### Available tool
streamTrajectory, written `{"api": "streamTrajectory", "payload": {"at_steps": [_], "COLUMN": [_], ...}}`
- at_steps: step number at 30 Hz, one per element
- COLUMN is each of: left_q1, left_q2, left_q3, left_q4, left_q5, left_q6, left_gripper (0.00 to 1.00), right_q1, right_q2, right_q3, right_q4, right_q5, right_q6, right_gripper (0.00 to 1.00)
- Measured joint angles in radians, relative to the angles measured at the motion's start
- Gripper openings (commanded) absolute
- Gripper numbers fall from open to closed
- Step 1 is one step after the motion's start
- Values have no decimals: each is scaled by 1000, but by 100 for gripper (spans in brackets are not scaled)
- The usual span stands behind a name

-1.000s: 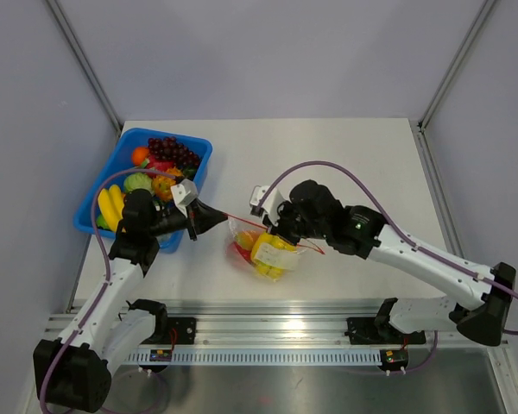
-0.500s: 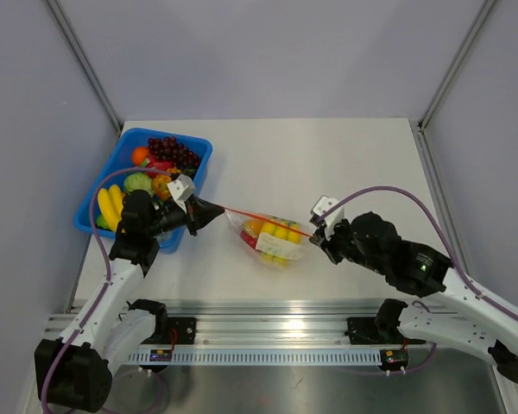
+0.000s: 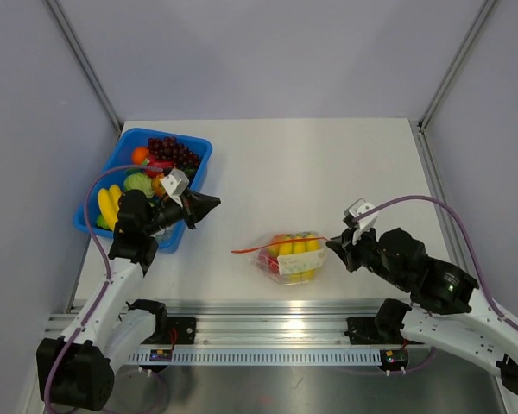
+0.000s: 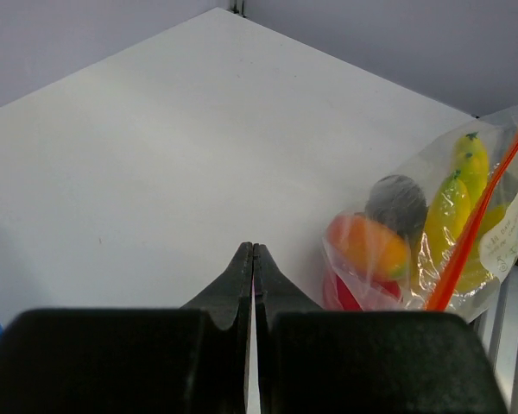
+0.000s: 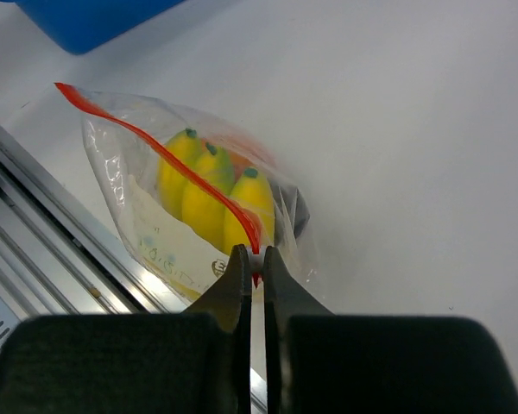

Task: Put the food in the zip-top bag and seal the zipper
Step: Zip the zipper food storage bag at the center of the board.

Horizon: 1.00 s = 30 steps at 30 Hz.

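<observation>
The clear zip-top bag (image 3: 290, 259) lies on the table near the front edge, with the food inside: yellow pieces (image 3: 298, 246), an orange one (image 4: 367, 245) and a red one (image 4: 340, 293). The red-orange zipper (image 3: 268, 248) runs across the bag's mouth. My right gripper (image 3: 331, 244) is shut on the zipper's right end (image 5: 254, 233), with the bag (image 5: 155, 233) and yellow food (image 5: 205, 197) just beyond its tips (image 5: 252, 255). My left gripper (image 3: 213, 203) is shut with nothing in it and hovers left of the bag (image 4: 432, 233). Its tips (image 4: 253, 251) are apart from the zipper (image 4: 479, 216).
A blue tray (image 3: 115, 164) with grapes, bananas and other toy fruit stands at the left, behind my left arm; its corner (image 5: 95, 17) shows in the right wrist view. A metal rail (image 3: 276, 332) runs along the table's near edge, close to the bag.
My right gripper has slid right along the zipper and pulled the bag right and towards the front edge. My left gripper has let go of the zipper's left end and drawn back.
</observation>
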Motion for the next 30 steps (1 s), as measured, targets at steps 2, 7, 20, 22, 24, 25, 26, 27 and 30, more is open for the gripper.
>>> {"api": "streamTrajectory", "payload": {"at_steps": [2,7,20,22,24,25,26,27,30], "left_q1": [0,-11,-168,-178,-180,-185,-190,-202,-259], "left_q2": [3,-5,-217,-282,-297,-290,-277,-259,-191], "left_q3": [0,11,258,221,203,196,192,189,181], "left_q4": [9,-43,-599,-621,-625,-624,-624,-623,-622], "left_q5": [1,-3,-216,-231,-232,-231,-231,-234,-255], "left_q6": [-12,-21,43,55,60,62,67,75,113], "left_gripper": [0,0,75,77,77,77,77,78,78], "right_q1": [0,0,0,0,0,0,0,0,0], "right_q2": [37,129,148,148,149,149,149,149,149], "right_q3": [0,0,1,1,2,2,2,2,2], "right_q4": [1,11,43,43,43,43,43,43,43], "right_q5": [3,0,1,1,1,1,1,1,-2], "right_q6": [3,7,10,10,10,11,11,12,15], "right_gripper": [1,1,1,1,1,1,1,1,2]}}
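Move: The zipper's free left end lies about 9 cm back and 3 cm to the right of the shut left gripper, some 4 cm lower. The bananas in the bag are about 10 cm back, 15 cm right and 9 cm below; the blue bin's middle is about 17 cm left, 3 cm ahead and 8 cm lower. From the right gripper, already pinching the zipper's other end, that free end lies some 17 cm left, 2 cm back and 3 cm lower. Bring the left gripper back about 7 cm towards the zipper's free left end, arching up some 5 cm on the way, then sinking to its old height; open its fingers wide over the arch. Early on, ease the right hand down, left and slightly forward, 2 cm or so each way, then hold still with the zipper's right end kept pinched. ##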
